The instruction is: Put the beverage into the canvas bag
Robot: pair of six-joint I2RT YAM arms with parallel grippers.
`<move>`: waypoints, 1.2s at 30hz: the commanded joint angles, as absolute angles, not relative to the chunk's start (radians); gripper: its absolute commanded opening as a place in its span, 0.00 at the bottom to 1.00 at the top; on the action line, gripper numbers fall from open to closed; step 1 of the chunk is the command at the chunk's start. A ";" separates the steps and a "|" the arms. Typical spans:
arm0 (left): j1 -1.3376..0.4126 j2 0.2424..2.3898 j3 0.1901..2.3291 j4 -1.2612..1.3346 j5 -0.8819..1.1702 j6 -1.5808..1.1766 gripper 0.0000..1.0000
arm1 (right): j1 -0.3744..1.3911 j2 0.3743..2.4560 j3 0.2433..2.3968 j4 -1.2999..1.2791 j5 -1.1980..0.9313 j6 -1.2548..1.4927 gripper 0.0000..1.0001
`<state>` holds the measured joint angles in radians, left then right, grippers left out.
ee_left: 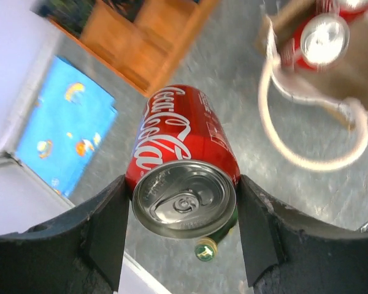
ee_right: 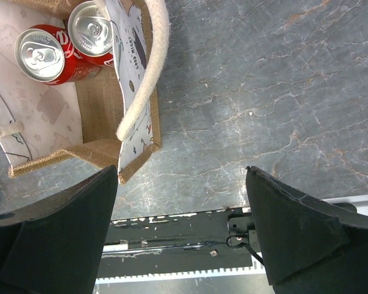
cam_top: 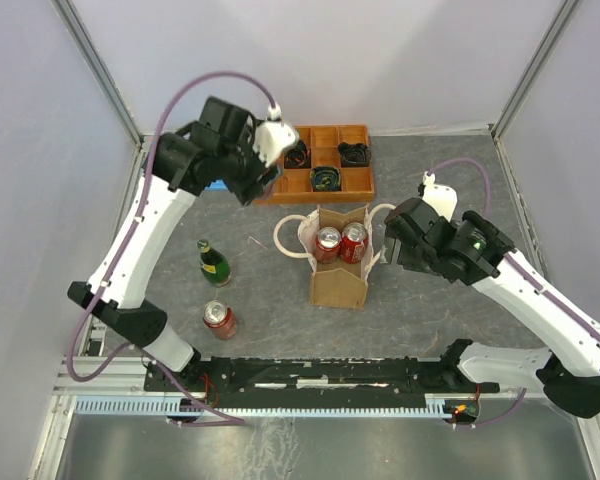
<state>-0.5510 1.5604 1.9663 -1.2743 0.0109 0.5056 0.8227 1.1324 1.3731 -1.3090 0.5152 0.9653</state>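
In the left wrist view a red Coca-Cola can (ee_left: 184,165) sits between the two fingers of my left gripper (ee_left: 181,184), touching both, held above the table. In the top view that gripper (cam_top: 265,172) hangs by the orange tray's left end, left of and behind the canvas bag (cam_top: 340,288). The bag stands open at mid-table with two red cans (cam_top: 340,241) inside it and its cream handles (cam_top: 290,238) splayed out. My right gripper (cam_top: 392,245) is open with nothing between its fingers, just right of the bag (ee_right: 95,150).
The orange compartmented tray (cam_top: 325,162) with dark items stands at the back. A green bottle (cam_top: 213,262) and another red can (cam_top: 219,319) stand on the table at the left. A blue card (ee_left: 61,122) lies beside the tray. The black rail (cam_top: 320,375) runs along the near edge.
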 commanded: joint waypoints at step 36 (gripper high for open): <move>-0.930 1.677 1.724 -0.877 0.123 0.276 0.03 | 0.821 1.014 1.326 -1.379 0.577 1.041 0.93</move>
<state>-0.9272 1.6993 1.7615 -0.9909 0.1505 0.2920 0.8227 1.0302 1.3262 -1.3708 0.5430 1.0256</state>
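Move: The left hand already holds a coke can high up; the bag's middle lies about 19 cm to its right, 6 cm back and some 24 cm below. In its far part stand two cans, one roughly 17 cm right and 2 cm back of this hand, the other 23 cm right and 1 cm back, while the green bottle is about 10 cm left and 7 cm back. From the open right hand, the bag's middle is some 9 cm left, 5 cm ahead and 17 cm below. Keeping its grip on the coke can, the left hand first rises about 8 cm with a little forward and right, then swings right and back while sinking some 17 cm from its highest point, carrying the can over the bag's mouth towards the free near part beside the two standing cans; the wrist turns clockwise and tips further down, roughly 15 degrees each. The right hand, fingers open and empty, eases about 3 cm right and back, away from the bag's right side. ##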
